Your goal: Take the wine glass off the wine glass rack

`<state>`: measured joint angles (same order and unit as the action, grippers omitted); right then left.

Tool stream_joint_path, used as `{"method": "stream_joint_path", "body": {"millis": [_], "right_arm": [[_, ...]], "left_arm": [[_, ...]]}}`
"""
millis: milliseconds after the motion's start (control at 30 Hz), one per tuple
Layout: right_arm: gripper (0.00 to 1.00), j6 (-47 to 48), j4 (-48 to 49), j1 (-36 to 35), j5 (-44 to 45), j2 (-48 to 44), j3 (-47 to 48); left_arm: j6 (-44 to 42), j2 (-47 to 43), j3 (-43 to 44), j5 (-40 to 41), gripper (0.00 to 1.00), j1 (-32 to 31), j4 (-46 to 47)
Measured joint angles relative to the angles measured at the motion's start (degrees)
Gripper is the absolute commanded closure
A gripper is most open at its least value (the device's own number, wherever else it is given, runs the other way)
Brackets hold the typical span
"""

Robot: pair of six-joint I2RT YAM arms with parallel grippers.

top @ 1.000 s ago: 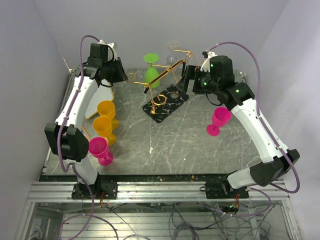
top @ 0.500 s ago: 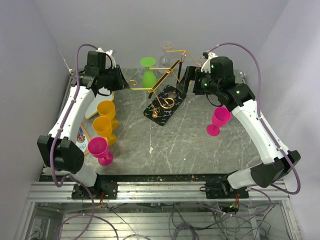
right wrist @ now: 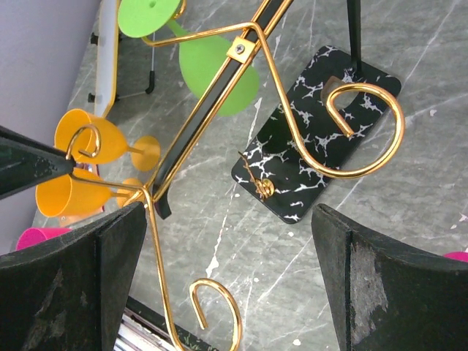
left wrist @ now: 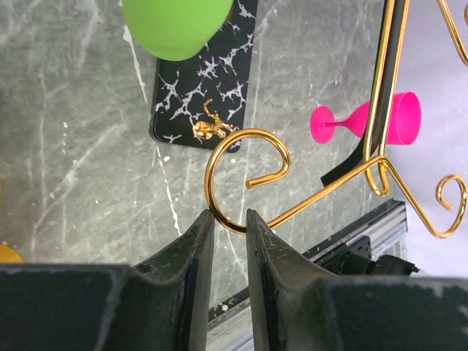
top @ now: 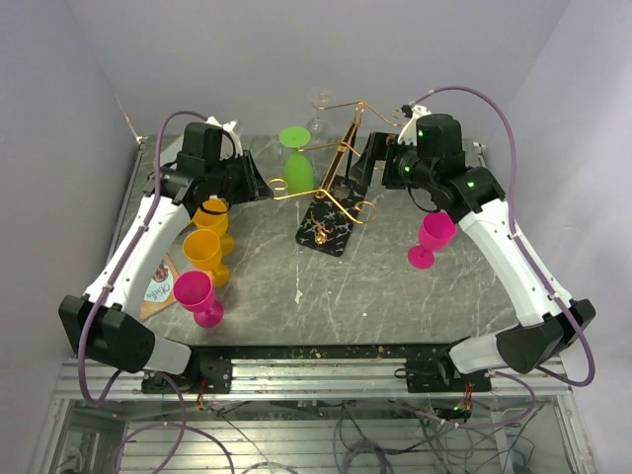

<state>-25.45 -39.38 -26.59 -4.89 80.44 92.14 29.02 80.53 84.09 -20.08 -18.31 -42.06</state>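
The wine glass rack (top: 341,148) is a gold wire stand on a black post with a black marble-look base (top: 331,222). It stands at the back middle and leans. A green wine glass (top: 298,170) hangs upside down from it. A clear glass (top: 318,103) shows faintly at its far end. My left gripper (top: 261,186) is shut on a gold scroll hook (left wrist: 227,219) of the rack, with the green glass (left wrist: 179,25) just beyond. My right gripper (top: 367,166) is wide open and empty, right of the post, with the rack's wires (right wrist: 219,95) and base (right wrist: 322,146) in front of it.
Two orange glasses (top: 209,217) and a pink glass (top: 197,293) stand at the left, by a printed card (top: 158,286). Another pink glass (top: 433,237) stands at the right under my right arm. Walls close in on the back and both sides.
My left gripper has moved nearer and to the right while holding the hook. The rack has swung with it, its base has turned, and the green glass has shifted along.
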Motion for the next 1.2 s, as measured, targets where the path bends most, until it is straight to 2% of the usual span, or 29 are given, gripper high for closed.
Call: {"method": "stream_joint_path", "body": {"millis": [233, 300, 433, 700, 833, 967, 1200], "right_arm": [[0.05, 0.2, 0.11, 0.07, 0.02, -0.42, -0.02], [0.05, 0.39, 0.11, 0.15, 0.24, -0.83, -0.02], [0.05, 0.98, 0.11, 0.17, 1.73, -2.27, -0.02], [0.05, 2.05, 0.35, 0.24, 5.22, -5.73, -1.38], [0.04, 2.27, 0.5, 0.26, 6.12, -6.69, -2.49], [0.04, 2.45, 0.48, 0.26, 6.91, -7.1, -2.82], [0.04, 2.91, 0.46, 0.28, 8.04, -8.52, -3.34]], "left_arm": [[3.3, -2.58, -3.1, -1.22, 0.66, -2.69, 1.68], [3.39, -2.89, -3.21, -1.14, 0.58, -3.34, 1.51], [2.32, -2.73, -1.75, 0.28, 0.35, -3.67, -0.31], [-2.01, 1.09, 12.79, 3.43, 0.15, -0.39, -2.45], [-3.41, 6.34, 19.87, 3.32, 0.13, 1.36, -1.46], [-4.2, 13.55, 24.65, 2.75, 0.15, 2.05, -0.02], [-3.41, 22.82, 26.88, 0.22, 0.19, 2.91, 3.8]]}}
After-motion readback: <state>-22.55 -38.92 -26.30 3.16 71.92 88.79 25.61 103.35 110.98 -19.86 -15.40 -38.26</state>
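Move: The green glass hangs foot-up on the rack about 10 cm ahead of the left hand and 5 cm to its right, its middle some 6 cm below. The clear glass hangs beyond, roughly 16 cm ahead and 10 cm right of this hand at much the same height as the green one; the rack's top bar is about 7 cm ahead and 14 cm right, near hand height. From the right hand, the green glass is around 6 cm ahead, 13 cm left and 12 cm below. The rack's gold hook, still pinched in the left fingertips, is drawn a last 2.5 cm back and a little right, then let go as the fingers open wide. The left hand rises about 9 cm while swinging some 15 cm forward, sinking again near the green glass's foot, fingers tipped up, then partly levelled back. The right hand, wide open, backs off some 5 cm to its right and up. ##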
